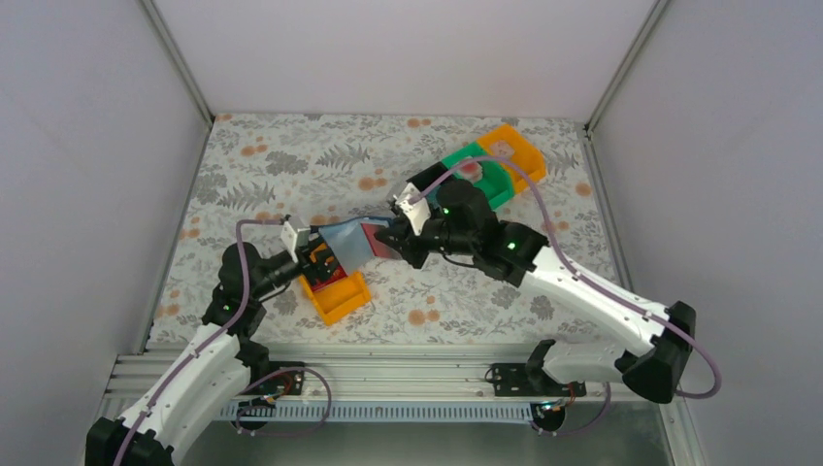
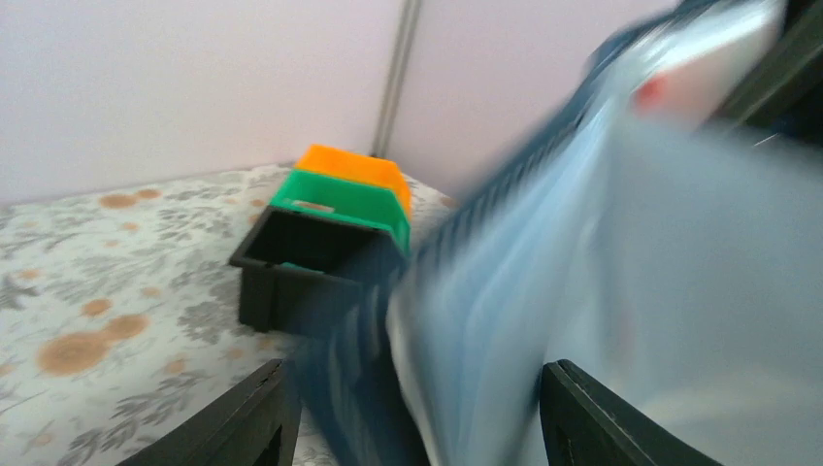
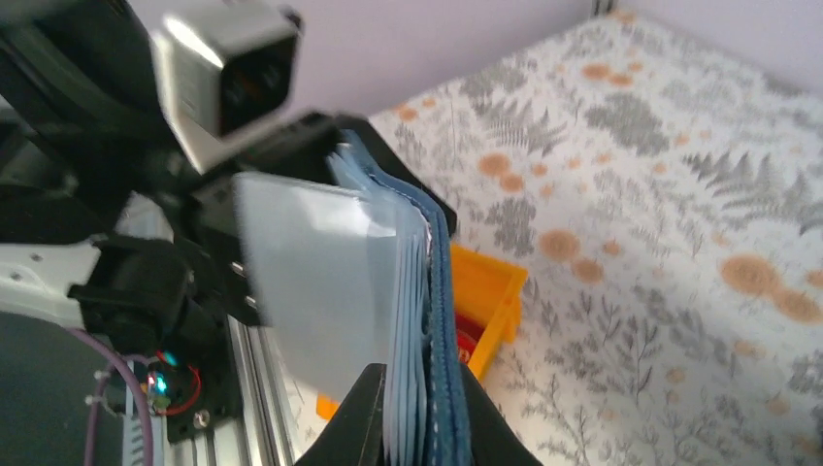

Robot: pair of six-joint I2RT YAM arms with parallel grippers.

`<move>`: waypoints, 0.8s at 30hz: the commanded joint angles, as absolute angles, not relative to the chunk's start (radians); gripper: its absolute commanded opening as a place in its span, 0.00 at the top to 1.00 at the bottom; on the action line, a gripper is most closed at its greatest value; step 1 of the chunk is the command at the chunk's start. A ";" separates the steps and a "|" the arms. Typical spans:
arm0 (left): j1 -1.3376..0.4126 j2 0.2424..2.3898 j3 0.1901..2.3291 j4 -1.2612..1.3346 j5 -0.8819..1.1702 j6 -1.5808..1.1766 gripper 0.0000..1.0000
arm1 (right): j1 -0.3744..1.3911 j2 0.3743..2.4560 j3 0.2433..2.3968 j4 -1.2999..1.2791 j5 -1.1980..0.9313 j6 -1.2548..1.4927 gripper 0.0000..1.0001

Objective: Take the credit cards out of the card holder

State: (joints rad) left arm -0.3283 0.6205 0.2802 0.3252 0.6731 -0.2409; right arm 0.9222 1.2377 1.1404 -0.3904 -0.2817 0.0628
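The card holder (image 1: 347, 238), dark navy with pale blue clear sleeves, hangs spread between the two grippers above the table. My right gripper (image 1: 400, 243) is shut on its right end. In the right wrist view the sleeves and navy cover (image 3: 442, 320) are pinched between the right gripper's (image 3: 424, 417) fingers. My left gripper (image 1: 318, 254) is at the holder's left end. In the left wrist view the left gripper (image 2: 417, 417) has its fingers wide apart, with the blurred holder (image 2: 505, 291) between them. A red credit card (image 1: 377, 238) shows inside a sleeve. Another red card (image 3: 468, 342) lies in the near orange bin.
The near orange bin (image 1: 342, 299) sits on the floral table just below the left gripper. At the back right stand a black bin (image 2: 291, 262), a green bin (image 1: 490, 175) and a second orange bin (image 1: 514, 148) in a row. White walls close in on the table.
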 commanded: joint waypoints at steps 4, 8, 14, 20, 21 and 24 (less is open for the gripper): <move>-0.323 0.599 0.277 0.255 0.571 -0.178 0.38 | 0.919 1.101 1.219 -0.357 -0.218 0.106 0.96; -0.323 0.601 0.276 0.242 0.559 -0.166 0.37 | 0.918 1.086 1.253 -0.348 -0.252 0.124 0.96; -0.324 0.600 0.274 0.306 0.721 -0.143 0.19 | 0.918 1.150 1.297 -0.436 0.097 0.199 0.96; -0.326 0.612 0.281 0.402 0.747 -0.235 0.00 | 0.933 1.393 1.416 -0.604 0.292 0.256 0.96; -0.325 0.613 0.284 0.395 0.699 -0.266 0.00 | 0.943 1.421 1.428 -0.614 0.292 0.257 0.96; -0.321 0.621 0.284 0.325 0.516 -0.382 0.00 | 0.970 1.452 1.424 -0.587 0.228 0.229 0.96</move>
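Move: The card holder is pinched in my right fingers, its middle some 6 cm to their left and about 2 cm lower, with the red card beside the fingertips. The black bin stands roughly 19 cm ahead and 10 cm to the right of this hand, the orange tray 13 cm left and 2 cm ahead, both about 24 cm below. From my left hand, fingers already parted, the holder's middle is about 5 cm right, 1 cm ahead and 3 cm higher. Keeping my right-hand pinch, I lift the card holder about 10 cm, drifting slightly right, out from beside my left fingers, then swing it forward some 9 cm while sinking nearly all the way back down and turning the wrist clockwise by nearly 30 degrees. My left hand stays about where it is and spreads its partly open fingers wide. ##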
